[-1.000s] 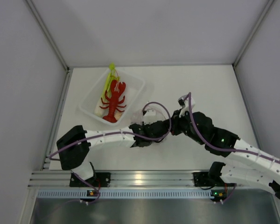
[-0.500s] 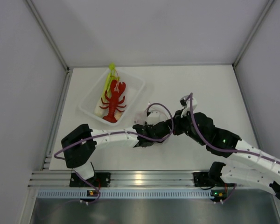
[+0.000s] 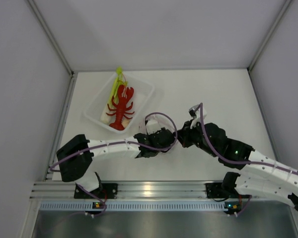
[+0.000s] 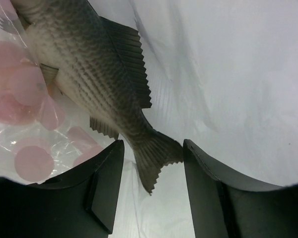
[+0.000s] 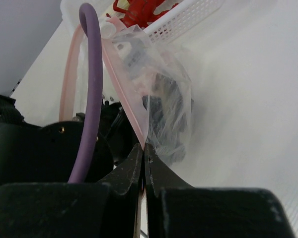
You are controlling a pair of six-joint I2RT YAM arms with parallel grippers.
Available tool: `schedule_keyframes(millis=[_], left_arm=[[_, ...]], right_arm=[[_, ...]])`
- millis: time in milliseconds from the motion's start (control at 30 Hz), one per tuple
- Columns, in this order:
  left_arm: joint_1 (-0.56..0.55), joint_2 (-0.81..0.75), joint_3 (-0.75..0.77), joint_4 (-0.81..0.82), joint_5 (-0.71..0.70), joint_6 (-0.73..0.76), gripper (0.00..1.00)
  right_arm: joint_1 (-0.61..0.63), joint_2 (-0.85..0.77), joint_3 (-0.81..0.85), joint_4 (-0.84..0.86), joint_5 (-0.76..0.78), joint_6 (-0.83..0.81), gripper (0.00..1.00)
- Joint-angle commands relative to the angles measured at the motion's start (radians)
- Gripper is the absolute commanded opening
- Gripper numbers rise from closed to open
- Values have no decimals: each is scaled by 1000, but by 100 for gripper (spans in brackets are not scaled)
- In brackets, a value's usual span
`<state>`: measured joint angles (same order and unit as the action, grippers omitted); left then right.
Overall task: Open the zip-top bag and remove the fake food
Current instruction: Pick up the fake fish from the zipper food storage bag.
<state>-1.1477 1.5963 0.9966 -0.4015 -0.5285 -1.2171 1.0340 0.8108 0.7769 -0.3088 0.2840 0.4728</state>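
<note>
The zip-top bag (image 5: 161,84), clear with a pink zip strip (image 5: 121,84), hangs from my right gripper (image 5: 144,146), which is shut on the strip's edge. In the left wrist view the grey fish (image 4: 84,64) lies inside the bag, with pink dots (image 4: 32,161) on the plastic at the left. My left gripper (image 4: 153,147) is open inside the bag, and the fish's tail lies between its fingers. In the top view the left gripper (image 3: 158,141) and right gripper (image 3: 181,136) meet at mid-table. The red lobster (image 3: 121,106) and the leek (image 3: 114,88) lie in the tray.
The rigid white tray (image 3: 141,87) stands at the back left, close behind the grippers, and its rim shows in the right wrist view (image 5: 188,15). White walls close in the table on three sides. A purple cable (image 5: 89,99) loops in front of the right wrist camera.
My left gripper pushed right toward the right gripper, then drew back left a little. The right gripper shifted slightly left while still holding the bag.
</note>
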Motion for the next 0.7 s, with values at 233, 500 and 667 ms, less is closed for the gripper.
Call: schedule_keyframes(millis=[233, 500, 667], left_arm=[[54, -23, -6, 15, -22, -91, 66], [55, 85, 33, 15, 50, -82, 74], [54, 143, 50, 15, 81, -78, 75]], right_arm=[[23, -78, -14, 92, -32, 6, 0], [31, -61, -24, 109, -42, 15, 0], [40, -39, -22, 122, -40, 13, 0]])
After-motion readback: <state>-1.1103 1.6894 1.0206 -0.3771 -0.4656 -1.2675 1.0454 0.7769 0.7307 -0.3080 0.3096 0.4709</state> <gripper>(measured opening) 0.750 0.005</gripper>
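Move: The fake fish's tail lies inside the bag almost straight below my left fingers, roughly 5 cm down, 1 cm ahead and 1 cm to the right. The fish's middle is about 6 cm ahead of that hand and 4 cm to its left, equally low. The basket stands some 16 cm ahead and 22 cm to the left. From my right hand, which pinches the bag's rim, the tail lies about 3 cm ahead, 2 cm left and 20 cm below. I spread my left fingers wider either side of the fish's tail. With that hand I first shift about 1 cm forward and up, then sink some 3.5 cm into the bag towards the tail, drifting about 1 cm right on the way down. My right hand keeps its pinch on the bag's rim, rising 1 cm or so and then lowering about 2.5 cm with it. ##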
